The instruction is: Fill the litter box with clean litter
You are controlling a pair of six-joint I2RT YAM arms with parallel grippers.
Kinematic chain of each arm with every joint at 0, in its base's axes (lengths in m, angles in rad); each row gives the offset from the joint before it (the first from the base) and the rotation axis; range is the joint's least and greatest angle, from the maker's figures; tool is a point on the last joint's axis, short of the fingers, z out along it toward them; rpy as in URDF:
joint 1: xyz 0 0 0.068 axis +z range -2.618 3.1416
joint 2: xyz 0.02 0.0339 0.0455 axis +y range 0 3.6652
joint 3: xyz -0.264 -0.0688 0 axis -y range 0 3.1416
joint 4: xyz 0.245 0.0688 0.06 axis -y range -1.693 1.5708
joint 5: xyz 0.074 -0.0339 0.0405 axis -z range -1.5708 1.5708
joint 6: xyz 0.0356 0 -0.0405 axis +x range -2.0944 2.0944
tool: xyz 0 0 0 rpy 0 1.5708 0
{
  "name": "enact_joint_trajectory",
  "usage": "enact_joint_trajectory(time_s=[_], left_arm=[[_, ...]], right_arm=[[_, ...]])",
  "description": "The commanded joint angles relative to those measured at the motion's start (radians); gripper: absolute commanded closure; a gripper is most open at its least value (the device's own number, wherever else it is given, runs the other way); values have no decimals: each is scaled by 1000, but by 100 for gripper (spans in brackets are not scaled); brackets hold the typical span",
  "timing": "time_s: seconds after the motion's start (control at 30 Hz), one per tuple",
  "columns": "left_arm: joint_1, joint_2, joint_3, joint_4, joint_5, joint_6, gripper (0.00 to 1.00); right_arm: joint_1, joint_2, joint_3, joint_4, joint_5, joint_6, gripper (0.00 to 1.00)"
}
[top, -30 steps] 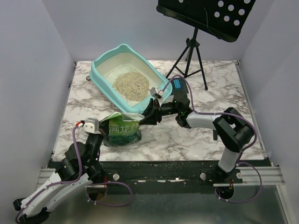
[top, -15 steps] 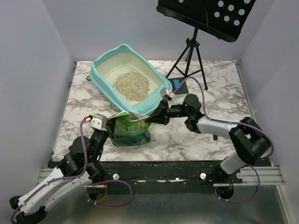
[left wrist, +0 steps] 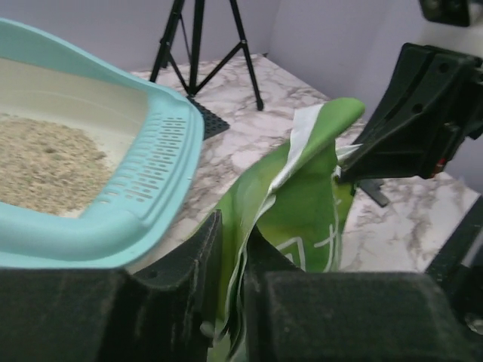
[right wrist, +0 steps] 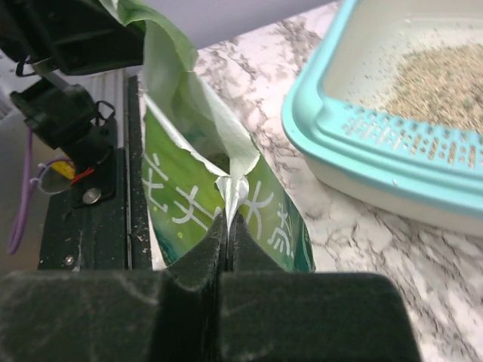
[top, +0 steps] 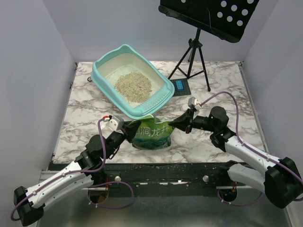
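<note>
The teal litter box (top: 103, 63) sits at the back left of the marble table, with a pile of beige clean litter (top: 133, 86) inside. A green foil bag (top: 152, 134) stands upright just in front of its slotted edge (left wrist: 155, 162). My right gripper (right wrist: 228, 215) is shut on the bag's (right wrist: 185, 200) torn top edge from the right. My left gripper (left wrist: 232, 226) is at the bag's (left wrist: 306, 188) left edge. Its jaws stand slightly apart and the foil edge lies loosely between them. In the top view the left gripper (top: 127, 134) and right gripper (top: 178, 124) flank the bag.
A black music stand (top: 208, 14) on a tripod (top: 193, 56) stands at the back right. A small black device with a blue display (top: 180, 85) lies beside the box. A few pale worn marks are on the dark front rail (top: 156, 169). White walls close both sides.
Both arms and the bag have shifted to the right along the front of the box. The right gripper has closed on the bag's top edge. The left jaws have eased apart.
</note>
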Motion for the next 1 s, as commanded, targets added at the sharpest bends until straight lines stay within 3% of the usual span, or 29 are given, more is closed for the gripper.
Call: enact_joint_trajectory(time_s=[0.0,0.1,0.27,0.63,0.97], left_arm=[[5,-49,-90,191,107,-99,68],[3,-77,-124,196,154,-141,51],[5,-89,-188,236,167,-169,36],[6,-28,-240,283,18,-98,31],[6,-94,-233,228,13,-66,30]], right_arm=[[-10,-58,-42,-83,135,-2,100],[-8,-121,-57,-130,191,10,100],[-8,-202,-59,-202,226,20,100],[-8,-265,-77,-267,304,92,100],[-8,-400,-77,-432,374,113,100]])
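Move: The left hand still has the left end of the litter bag's mouth between its barely parted fingers; the bag's middle lies about 8 cm to its right and 10 cm below, level with it fore and aft. The right hand pinches the other end, so the bag's middle is some 8 cm to its left and 9 cm below. From the left hand, the litter box's middle is roughly 26 cm ahead, 4 cm left and 13 cm lower. The left hand opens its fingers wide and lets go of the bag's rim, easing back a couple of centimetres with a slight roll, then sinks about 4 cm beside the bag's left top edge while coming a little forward again. Meanwhile the right hand keeps its shut pinch on the right end of the mouth and draws it some 5 cm to the right, away from the left hand, dipping about a centimetre at the start and turning about 20 degrees clockwise. ##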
